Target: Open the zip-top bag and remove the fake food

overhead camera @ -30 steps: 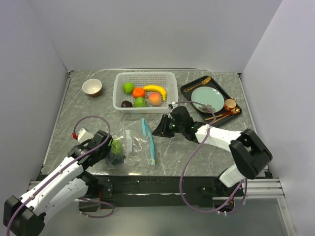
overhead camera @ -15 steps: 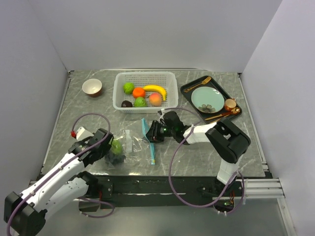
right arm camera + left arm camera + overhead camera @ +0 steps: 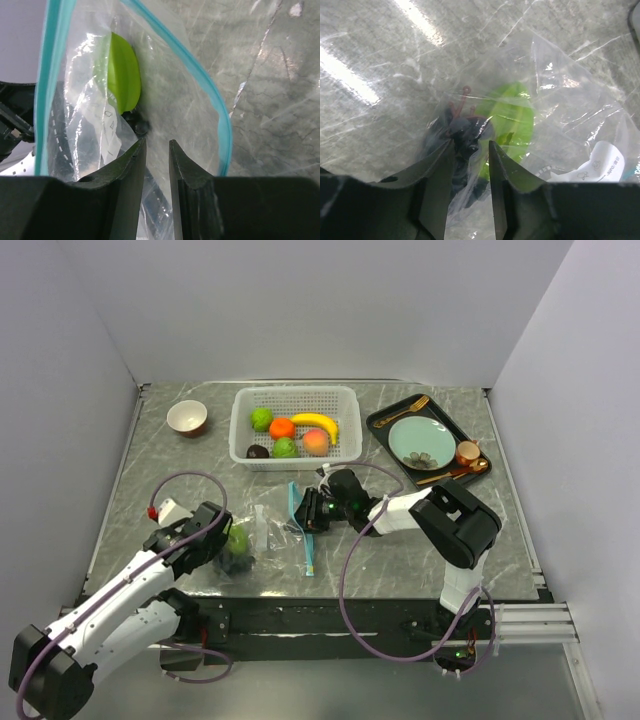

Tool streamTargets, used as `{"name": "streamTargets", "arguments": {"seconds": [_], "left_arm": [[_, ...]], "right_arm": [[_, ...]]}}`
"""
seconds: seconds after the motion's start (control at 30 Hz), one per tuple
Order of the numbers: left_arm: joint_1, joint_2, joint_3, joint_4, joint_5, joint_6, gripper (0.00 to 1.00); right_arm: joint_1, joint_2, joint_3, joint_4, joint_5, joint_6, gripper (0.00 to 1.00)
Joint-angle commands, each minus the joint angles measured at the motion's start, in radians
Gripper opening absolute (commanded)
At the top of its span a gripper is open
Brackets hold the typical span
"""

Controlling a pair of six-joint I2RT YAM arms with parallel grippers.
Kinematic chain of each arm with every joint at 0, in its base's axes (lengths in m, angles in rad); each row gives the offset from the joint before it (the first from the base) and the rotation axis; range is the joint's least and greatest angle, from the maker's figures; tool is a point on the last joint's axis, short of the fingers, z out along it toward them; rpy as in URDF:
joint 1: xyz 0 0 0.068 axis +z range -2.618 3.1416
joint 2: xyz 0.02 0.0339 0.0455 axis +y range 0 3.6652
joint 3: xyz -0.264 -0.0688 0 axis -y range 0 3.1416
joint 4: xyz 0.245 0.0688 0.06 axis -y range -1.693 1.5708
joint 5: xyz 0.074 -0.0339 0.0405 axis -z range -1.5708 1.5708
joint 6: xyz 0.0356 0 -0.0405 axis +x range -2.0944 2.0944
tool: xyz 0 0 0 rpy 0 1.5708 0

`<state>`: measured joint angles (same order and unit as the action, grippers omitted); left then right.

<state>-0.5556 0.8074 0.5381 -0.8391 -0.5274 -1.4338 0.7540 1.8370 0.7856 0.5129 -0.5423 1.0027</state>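
The clear zip-top bag lies flat near the table's front, its teal zip strip on the right side. Inside it sit two pieces of fake food, a green fruit and dark grapes. My left gripper is at the bag's left end, open, with a loose fold of plastic and the grapes between its jaws. My right gripper is at the bag's mouth between the two parted teal strips, open by a narrow gap, with the green fruit just ahead.
A white basket at the back holds more fake food: an orange, a banana, a peach and green fruits. A small bowl stands back left. A black tray with a pale-green plate sits back right.
My right gripper has moved left to the bag's mouth. My left gripper's jaws have opened from shut at the bag's closed end.
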Motion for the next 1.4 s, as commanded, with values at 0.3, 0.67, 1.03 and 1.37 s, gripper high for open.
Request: {"name": "streamTargets", "arguments": {"seconds": [0.3,0.67,1.03,1.37], "left_arm": [[-0.029,-0.004,0.112,-0.167,0.096,0.003,0.38],[-0.153,-0.022,0.118,-0.288,0.103,-0.105,0.37],[-0.170,-0.001,0.106,-0.292,0.129,-0.116,0.39],[-0.184,-0.056,0.072,-0.227,0.148,-0.100,0.30]], "right_arm": [[-0.042,0.011,0.014,-0.090,0.148,-0.042,0.30],[-0.090,0.034,0.000,-0.071,0.125,-0.035,0.28],[-0.090,0.013,-0.002,-0.070,0.111,-0.041,0.28],[-0.061,-0.021,0.004,-0.073,0.110,-0.059,0.29]]}}
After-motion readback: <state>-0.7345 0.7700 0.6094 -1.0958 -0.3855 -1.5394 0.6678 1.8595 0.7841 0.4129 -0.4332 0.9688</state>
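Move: The bag's closed bottom end lies about 6 cm back of the left hand, 3 cm to its right and 5 cm below. The grapes in the bag are 2 cm back and 2 cm right of that hand, the green food 3 cm ahead and 3 cm right. From the right hand, the zip strip's forward side is roughly 4 cm ahead, 1 cm right, 3 cm below; the grapes are 14 cm left and 8 cm back. Left hand draws back about 6 cm towards the bag's bottom; right hand goes forward-right, down against the zip strip. ##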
